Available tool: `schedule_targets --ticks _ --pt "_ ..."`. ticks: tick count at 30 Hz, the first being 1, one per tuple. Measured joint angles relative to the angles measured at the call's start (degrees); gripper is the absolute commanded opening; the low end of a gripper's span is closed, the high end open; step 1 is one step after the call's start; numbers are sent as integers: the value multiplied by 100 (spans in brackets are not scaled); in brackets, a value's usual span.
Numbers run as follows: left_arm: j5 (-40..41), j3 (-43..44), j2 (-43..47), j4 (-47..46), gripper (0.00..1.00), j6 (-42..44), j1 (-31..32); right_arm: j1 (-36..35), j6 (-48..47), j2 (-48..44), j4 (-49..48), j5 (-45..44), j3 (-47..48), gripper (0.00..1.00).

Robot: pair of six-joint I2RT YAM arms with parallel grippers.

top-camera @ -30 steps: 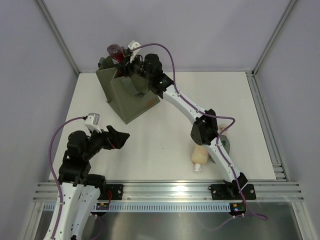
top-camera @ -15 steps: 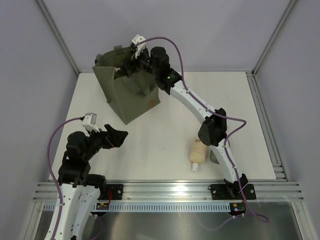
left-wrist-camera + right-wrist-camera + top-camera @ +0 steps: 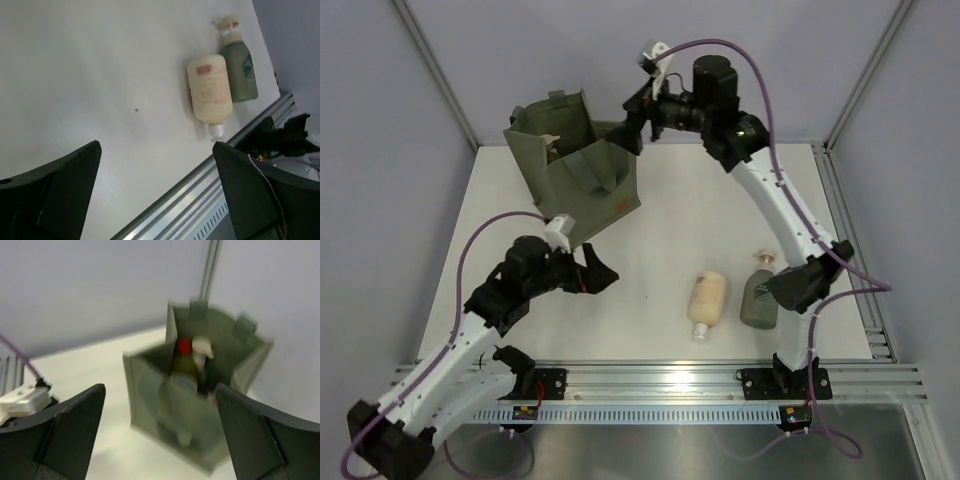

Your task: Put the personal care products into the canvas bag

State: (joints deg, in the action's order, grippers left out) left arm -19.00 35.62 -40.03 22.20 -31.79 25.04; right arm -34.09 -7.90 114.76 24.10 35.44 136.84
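The olive canvas bag [image 3: 570, 165] stands open at the back left of the table. In the right wrist view the canvas bag [image 3: 147, 390] is blurred, and a red cap [image 3: 183, 346] and a beige pump [image 3: 202, 346] poke up inside it. My right gripper [image 3: 632, 125] hangs open and empty, just right of the bag's rim and above it. A cream bottle [image 3: 708, 300] and a grey-green pump bottle [image 3: 760, 295] lie side by side at the front right. My left gripper [image 3: 600, 272] is open and empty, well left of the cream bottle [image 3: 210, 95] and the grey-green bottle [image 3: 241, 72].
An aluminium rail [image 3: 660, 380] runs along the table's near edge and also shows in the left wrist view as the rail [image 3: 200, 200]. Enclosure walls and frame posts [image 3: 860, 80] close in the back and sides. The right arm's elbow [image 3: 810, 285] sits close beside the grey-green bottle.
My right gripper let go of a dark red bottle over the bag, opened, and pulled up and to the right. My left arm reached out toward the table's middle.
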Motion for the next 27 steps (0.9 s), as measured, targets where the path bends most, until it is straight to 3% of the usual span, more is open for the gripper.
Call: schedule_targets --ticks 5,9,13,19,27 --pt "955 988 -1961 -249 98 2 2090 1338 -28 -1823 861 483 -2656 99" --pt "1311 1827 -3630 -560 99 26 2949 3147 4 -2806 1008 909 -4715 99" --pt "1449 2861 -5099 -544 99 24 3429 4452 -68 -3176 1224 1233 -5858 99" --pt "1860 4957 -7055 160 99 -37 4002 4660 -92 -3733 1187 1429 -6728 99" --pt "1978 5906 -8011 841 98 -306 4207 4968 144 -4266 566 1561 -7348 99"
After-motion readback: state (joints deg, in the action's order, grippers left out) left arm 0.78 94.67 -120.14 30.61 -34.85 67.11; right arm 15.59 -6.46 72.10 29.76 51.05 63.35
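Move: The beige bottle lies about 25 cm to the left hand's right, roughly level fore-and-aft and some 16 cm below; the grey-green pump bottle is beyond, about 36 cm right, 2 cm farther out. From the right hand, high beside the canvas bag, the pump bottle is some 33 cm right, 17 cm back and 41 cm below; the beige bottle is 21 cm right and 19 cm back. The bag's middle is 9 cm left, 2 cm ahead, well below. The left hand's wide-open fingers come down around the beige bottle and seem to nudge it, after a fast rightward sweep of about 30 cm that sinks some 12 cm, the wrist rolling and turning clockwise. The empty right hand swings right, away from the bag, about 35 cm and down some 20 cm, easing slightly back and tipping its fingers down towards the pump bottle's side; its fingers stay open. ##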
